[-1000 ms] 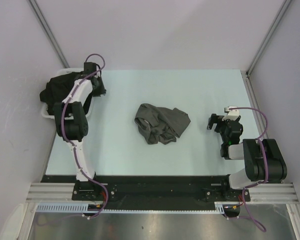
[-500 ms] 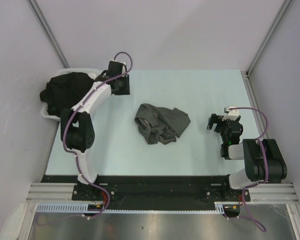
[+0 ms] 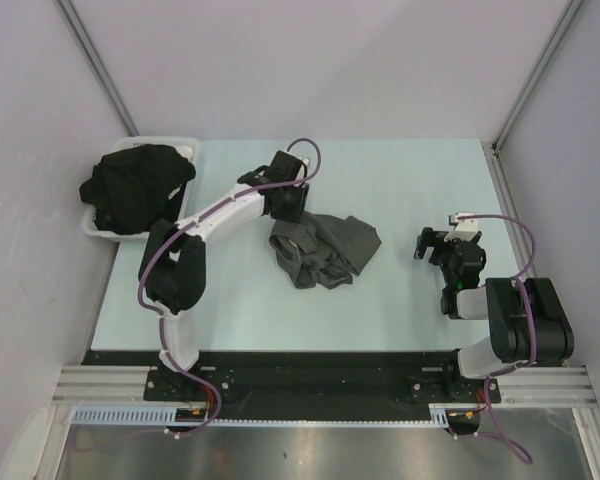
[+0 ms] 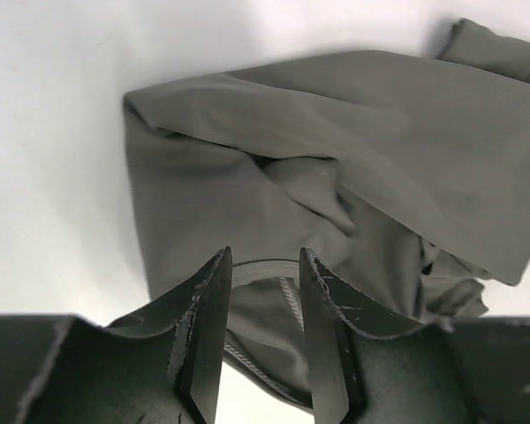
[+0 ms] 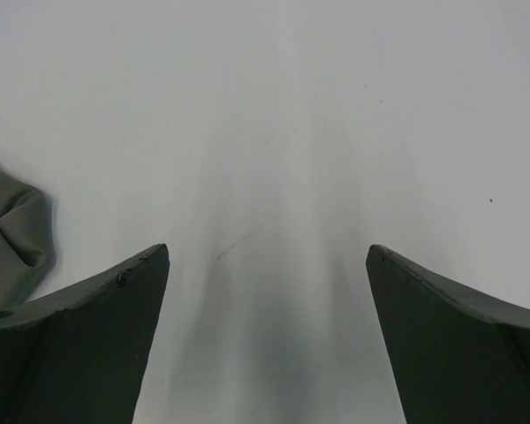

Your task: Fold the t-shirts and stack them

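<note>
A crumpled charcoal grey t-shirt point(image 3: 325, 248) lies in the middle of the table. My left gripper point(image 3: 288, 205) hangs over its far left edge, pointing down. In the left wrist view the left gripper point(image 4: 265, 256) is open about half way, and the grey t-shirt point(image 4: 336, 159) with its stitched collar shows through the gap below, not pinched. A heap of black t-shirts point(image 3: 135, 185) fills the white tray point(image 3: 93, 228) at the far left. My right gripper point(image 3: 425, 243) rests low at the right, wide open point(image 5: 267, 252) over bare table, with a grey t-shirt corner point(image 5: 9, 230) at its left.
The table is pale and walled by grey panels at the back and sides, with metal posts in the far corners. The arms' bases and a black rail point(image 3: 320, 375) run along the near edge.
The left arm has swung from above the tray rightwards to the grey t-shirt's far left edge. The right arm has not moved.
</note>
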Robot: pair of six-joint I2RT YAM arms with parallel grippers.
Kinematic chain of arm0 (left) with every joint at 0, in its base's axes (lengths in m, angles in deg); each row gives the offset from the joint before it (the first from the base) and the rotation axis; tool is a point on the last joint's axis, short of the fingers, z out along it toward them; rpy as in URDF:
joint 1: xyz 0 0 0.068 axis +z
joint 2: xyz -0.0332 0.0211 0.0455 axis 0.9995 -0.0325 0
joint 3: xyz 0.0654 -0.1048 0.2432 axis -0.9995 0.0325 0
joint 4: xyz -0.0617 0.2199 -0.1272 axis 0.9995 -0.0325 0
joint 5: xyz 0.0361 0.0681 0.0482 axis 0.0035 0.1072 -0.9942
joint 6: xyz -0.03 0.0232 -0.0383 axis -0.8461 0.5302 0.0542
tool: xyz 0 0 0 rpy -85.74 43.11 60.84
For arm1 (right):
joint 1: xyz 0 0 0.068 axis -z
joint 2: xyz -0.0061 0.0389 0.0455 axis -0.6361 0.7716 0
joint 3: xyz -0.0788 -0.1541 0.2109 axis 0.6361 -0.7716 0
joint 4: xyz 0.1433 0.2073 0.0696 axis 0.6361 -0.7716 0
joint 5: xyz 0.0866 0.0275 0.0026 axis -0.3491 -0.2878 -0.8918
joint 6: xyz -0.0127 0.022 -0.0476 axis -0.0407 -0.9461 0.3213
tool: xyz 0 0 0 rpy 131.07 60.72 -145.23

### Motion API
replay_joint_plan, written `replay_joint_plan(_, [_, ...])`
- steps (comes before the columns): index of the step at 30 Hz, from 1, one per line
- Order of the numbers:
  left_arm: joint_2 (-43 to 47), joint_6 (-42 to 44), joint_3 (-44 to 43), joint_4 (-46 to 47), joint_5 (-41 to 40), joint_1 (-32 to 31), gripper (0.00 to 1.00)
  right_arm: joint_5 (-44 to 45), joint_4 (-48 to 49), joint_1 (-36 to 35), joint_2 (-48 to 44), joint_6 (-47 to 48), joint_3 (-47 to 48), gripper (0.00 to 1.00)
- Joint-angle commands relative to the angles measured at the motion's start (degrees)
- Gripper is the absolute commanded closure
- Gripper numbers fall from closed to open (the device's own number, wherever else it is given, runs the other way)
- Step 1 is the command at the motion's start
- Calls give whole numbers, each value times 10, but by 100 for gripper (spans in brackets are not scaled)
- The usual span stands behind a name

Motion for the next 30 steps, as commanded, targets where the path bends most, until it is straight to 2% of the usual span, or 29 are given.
replay_joint_plan(1, [42, 2, 8, 8, -20, -30, 58, 5, 18, -1, -7, 6, 12, 0])
replay_joint_plan(9, [46, 8, 52, 9, -36, -74, 58, 5, 16, -1, -7, 6, 12, 0])
replay_joint_plan(17, [26, -3, 85, 40, -34, -87, 57, 6, 18, -2, -7, 6, 12, 0])
replay_joint_plan(30, [-22, 6, 72, 43, -31, -89, 53, 6, 18, -1, -7, 6, 12, 0])
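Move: The grey t-shirt lies bunched under and behind the left hand: its middle is about 6 cm back, 7 cm to the right and some 8 cm below. Its flat flap reaches farther right, about 5 cm back and 14 cm to the right of the hand. The white bin with the black clothes stands some 32 cm to the left and 6 cm farther out. From the right hand the grey t-shirt is roughly level ahead, about 30 cm to the left and 6 cm lower. The empty left hand draws back about 6 cm over the grey t-shirt while easing some 3 cm to the right, its wrist swinging a few degrees clockwise, and midway it begins to sink. Once the backward travel stops it goes on down, about 5 cm lower in all, bringing the half-open, steeply down-pointing fingers close over the stitched edge in the bunched middle of the shirt; whether the tips touch the cloth can't be seen. ##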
